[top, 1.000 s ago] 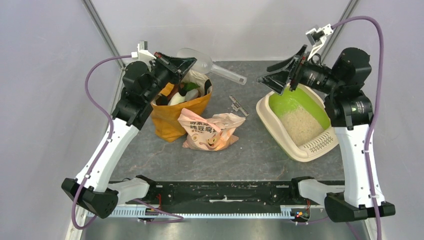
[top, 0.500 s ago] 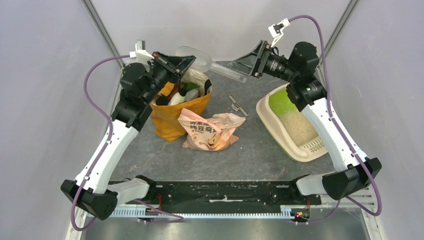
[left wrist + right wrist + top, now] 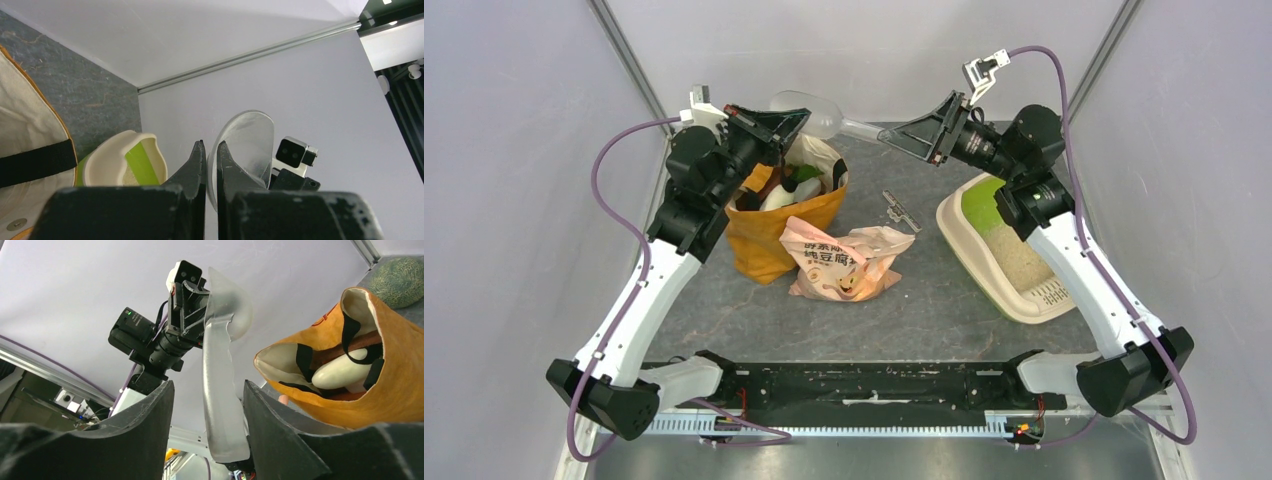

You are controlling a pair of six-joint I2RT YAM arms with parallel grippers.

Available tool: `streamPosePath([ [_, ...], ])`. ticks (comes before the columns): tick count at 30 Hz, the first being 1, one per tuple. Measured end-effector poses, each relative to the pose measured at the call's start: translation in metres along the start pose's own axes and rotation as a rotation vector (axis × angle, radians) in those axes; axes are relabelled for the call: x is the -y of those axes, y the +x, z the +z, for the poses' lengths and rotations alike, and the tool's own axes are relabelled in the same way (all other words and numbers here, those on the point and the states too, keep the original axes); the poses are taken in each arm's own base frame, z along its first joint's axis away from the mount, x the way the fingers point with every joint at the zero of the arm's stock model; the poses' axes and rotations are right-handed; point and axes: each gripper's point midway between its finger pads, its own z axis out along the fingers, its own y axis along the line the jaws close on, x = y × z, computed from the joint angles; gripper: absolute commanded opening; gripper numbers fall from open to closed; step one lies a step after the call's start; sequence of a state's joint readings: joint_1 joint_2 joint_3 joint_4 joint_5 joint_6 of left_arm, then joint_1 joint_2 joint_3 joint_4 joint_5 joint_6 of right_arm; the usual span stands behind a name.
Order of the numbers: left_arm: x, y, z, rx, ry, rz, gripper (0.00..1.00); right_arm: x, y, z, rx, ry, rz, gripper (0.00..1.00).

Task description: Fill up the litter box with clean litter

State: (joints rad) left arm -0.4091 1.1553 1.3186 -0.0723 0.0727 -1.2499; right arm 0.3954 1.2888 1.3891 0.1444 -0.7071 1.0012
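Note:
The litter box [image 3: 965, 236], cream with a green liner [image 3: 983, 200], sits at the right and holds pale clean litter [image 3: 1021, 256]. It also shows in the left wrist view [image 3: 116, 159]. A translucent scoop [image 3: 810, 109] hangs in the air at the back, above the orange bag. My left gripper [image 3: 796, 118] is shut on the rim of the scoop's bowl [image 3: 248, 141]. My right gripper [image 3: 887, 135] is open, with the scoop's handle [image 3: 220, 405] standing between its fingers and a gap on the left side.
An orange cloth bag [image 3: 776, 228] full of items stands left of centre, with a printed pink pouch [image 3: 839, 261] lying in front of it. A small metal clip [image 3: 901, 210] lies on the grey mat. A green melon [image 3: 403, 275] lies behind the bag.
My right arm has swung left from above the litter box to the scoop's handle, its jaws narrowing. My left gripper has lifted the scoop slightly.

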Motion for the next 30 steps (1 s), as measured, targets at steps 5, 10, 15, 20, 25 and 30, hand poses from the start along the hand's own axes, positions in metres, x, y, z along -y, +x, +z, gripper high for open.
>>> streamPosePath([
  [5,0.000,0.000,0.000,0.000,0.000,-0.006,0.02,-0.001,-0.003,0.001,0.014,-0.002,0.020,0.45],
  [10,0.000,0.000,0.000,0.003,-0.002,-0.020,0.02,0.001,-0.005,0.002,0.029,0.008,0.033,0.48],
  [15,0.000,-0.002,0.001,0.010,-0.005,-0.024,0.02,0.000,-0.005,0.003,0.031,0.009,0.040,0.52],
  [20,-0.002,-0.002,0.002,0.015,-0.012,-0.029,0.02,0.003,-0.003,0.007,0.027,0.011,0.048,0.42],
  [25,-0.003,-0.002,0.002,0.015,-0.015,-0.040,0.02,0.007,-0.001,0.014,0.015,0.013,0.063,0.34],
  [30,-0.004,-0.002,0.002,0.014,-0.021,-0.055,0.02,0.005,-0.003,0.015,0.016,0.005,0.055,0.17],
])
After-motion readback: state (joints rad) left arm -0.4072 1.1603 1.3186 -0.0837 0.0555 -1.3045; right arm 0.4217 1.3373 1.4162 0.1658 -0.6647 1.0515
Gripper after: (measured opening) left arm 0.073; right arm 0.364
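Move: The clear scoop hangs between the hands: the left gripper already holds it by the bowl, and its handle reaches across between the right gripper's open fingers. The handle's middle is about 2 cm left of and 1 cm ahead of the right hand, and roughly 11 cm right of and 3 cm behind the left hand, level with both. Some 40 cm below the right hand, the litter bag lies about 8 cm left and 6 cm back, the litter box 26 cm right and 3 cm back. Close the right gripper on the scoop's handle, from about two-thirds open to one-third with one slight reopening on the way, while easing the hand about 1 cm left and 1 cm forward, farther onto the handle towards the bowl. Keep the left gripper almost still and shut on the bowl, so that the handle stays offered until the right fingers pinch it. ##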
